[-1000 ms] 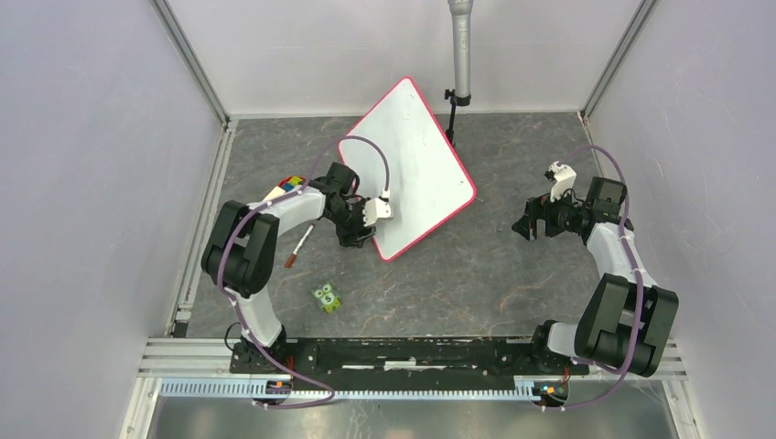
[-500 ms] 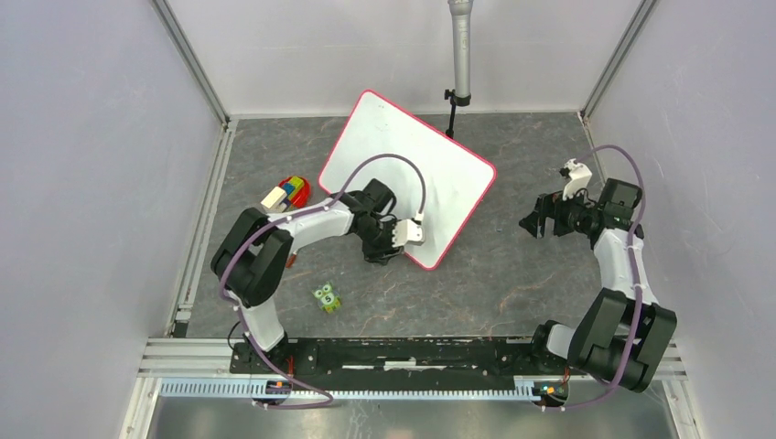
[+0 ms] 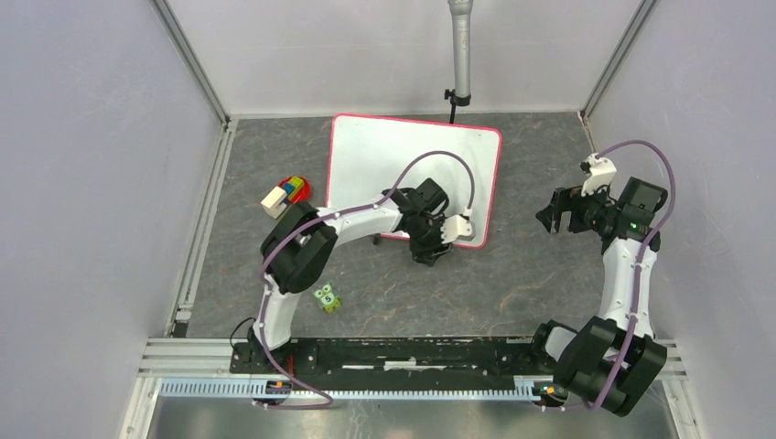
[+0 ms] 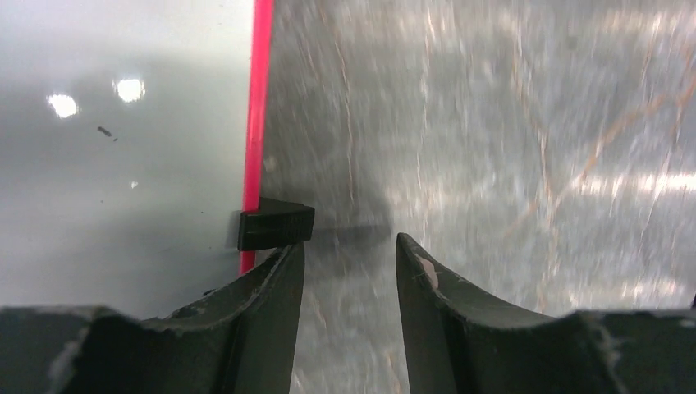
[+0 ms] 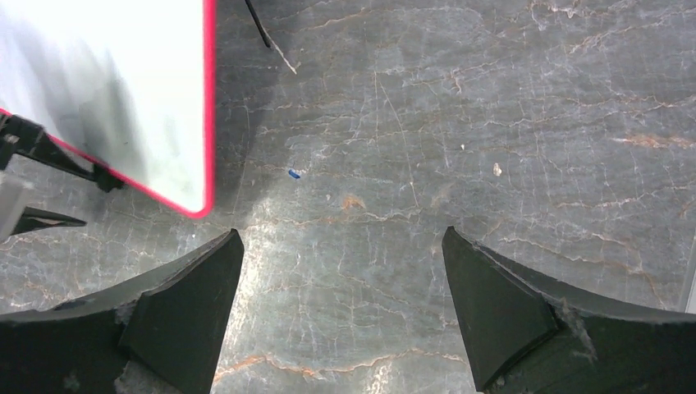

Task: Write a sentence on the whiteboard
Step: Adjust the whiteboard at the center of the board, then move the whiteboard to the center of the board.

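The whiteboard (image 3: 384, 165) lies flat at the back middle, its red-pink frame square with the table. Its face shows plain white with a few dark specks, and the sentence is not in view. My left gripper (image 3: 427, 252) is at the board's near edge, close to the right corner. In the left wrist view the left gripper (image 4: 349, 246) is open with bare floor between its fingers. Its left finger sits against the board's black foot (image 4: 275, 226) beside the whiteboard (image 4: 123, 164). My right gripper (image 3: 552, 219) hovers wide open right of the board. The right wrist view shows the right gripper (image 5: 341, 238) with nothing in it and the whiteboard (image 5: 123, 82) corner at upper left.
A toy of coloured blocks (image 3: 286, 194) lies left of the board. A small green owl figure (image 3: 327, 297) stands near the left arm's base. A grey pole (image 3: 462, 46) on a black stand rises behind the board. Walls close in on three sides.
The board has swung from a tilted diamond to square with the table. My left gripper moved right with its near edge. The right arm drew back to the right.
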Available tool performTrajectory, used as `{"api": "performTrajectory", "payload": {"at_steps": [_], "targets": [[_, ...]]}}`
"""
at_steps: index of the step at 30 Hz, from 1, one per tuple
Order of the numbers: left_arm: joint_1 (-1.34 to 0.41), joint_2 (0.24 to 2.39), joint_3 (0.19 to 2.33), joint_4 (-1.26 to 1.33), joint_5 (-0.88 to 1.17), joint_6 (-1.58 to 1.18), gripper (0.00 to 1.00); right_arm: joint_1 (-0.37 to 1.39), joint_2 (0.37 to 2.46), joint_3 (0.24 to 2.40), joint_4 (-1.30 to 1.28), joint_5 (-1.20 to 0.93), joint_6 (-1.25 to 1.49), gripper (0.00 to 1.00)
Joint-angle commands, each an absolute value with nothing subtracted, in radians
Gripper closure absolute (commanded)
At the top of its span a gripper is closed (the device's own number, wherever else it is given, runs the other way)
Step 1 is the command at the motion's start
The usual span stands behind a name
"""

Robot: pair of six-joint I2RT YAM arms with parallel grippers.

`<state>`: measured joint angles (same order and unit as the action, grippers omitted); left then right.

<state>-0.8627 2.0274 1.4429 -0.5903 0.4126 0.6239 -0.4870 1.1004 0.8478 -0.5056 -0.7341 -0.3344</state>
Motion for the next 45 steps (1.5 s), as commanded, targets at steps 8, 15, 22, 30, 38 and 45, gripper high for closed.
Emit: {"api": "performTrajectory", "payload": {"at_steps": [8,15,22,30,38,45], "targets": [[-0.894,2.162,1.737,-0.479,0.549,0.333,0.36,-0.491,1.064,0.823,-0.56,-0.719,-0.352,0.03],[-0.891,1.948,1.625,-0.548,0.579,0.347,0.29,-0.455,1.003,0.727,-0.536,-0.707,-0.377,0.01],[-0.824,1.653,1.434,-0.489,0.562,0.258,0.26,-0.197,0.95,0.617,-0.471,-0.551,-0.364,0.06],[-0.44,1.336,1.278,-0.301,0.499,0.014,0.16,0.113,0.934,0.522,-0.288,-0.41,-0.228,0.1],[-0.344,1.126,1.173,-0.33,0.056,-0.11,0.14,0.467,1.071,0.514,-0.093,-0.007,-0.056,0.25],[-0.303,1.045,1.123,-0.366,0.004,-0.111,0.14,0.526,1.269,0.61,-0.049,0.032,-0.002,0.32]]}}
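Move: The left hand, low at the table, has its farther finger at the whiteboard's right-hand black foot, about 2 cm ahead and 1 cm right of the hand. The board's other foot is some 14 cm left and 3 ahead, its near right corner 10 cm right and 2 ahead, the green owl 25 cm left and 10 back. From the raised right hand, the same right-hand foot lies about 25 cm left, 3 back and 15 down, the near right corner only 14 cm left and 3 back. With its farther finger against the board's right-hand black foot, the left hand keeps pushing rightward about 7 cm, then comes free, rises nearly 28 cm and swings back left past the board, opening and turning counter-clockwise. The right hand comes some 18 cm left, sinking 12 cm and drawing back a little, towards that foot; its fingers narrow partway without touching yet. ##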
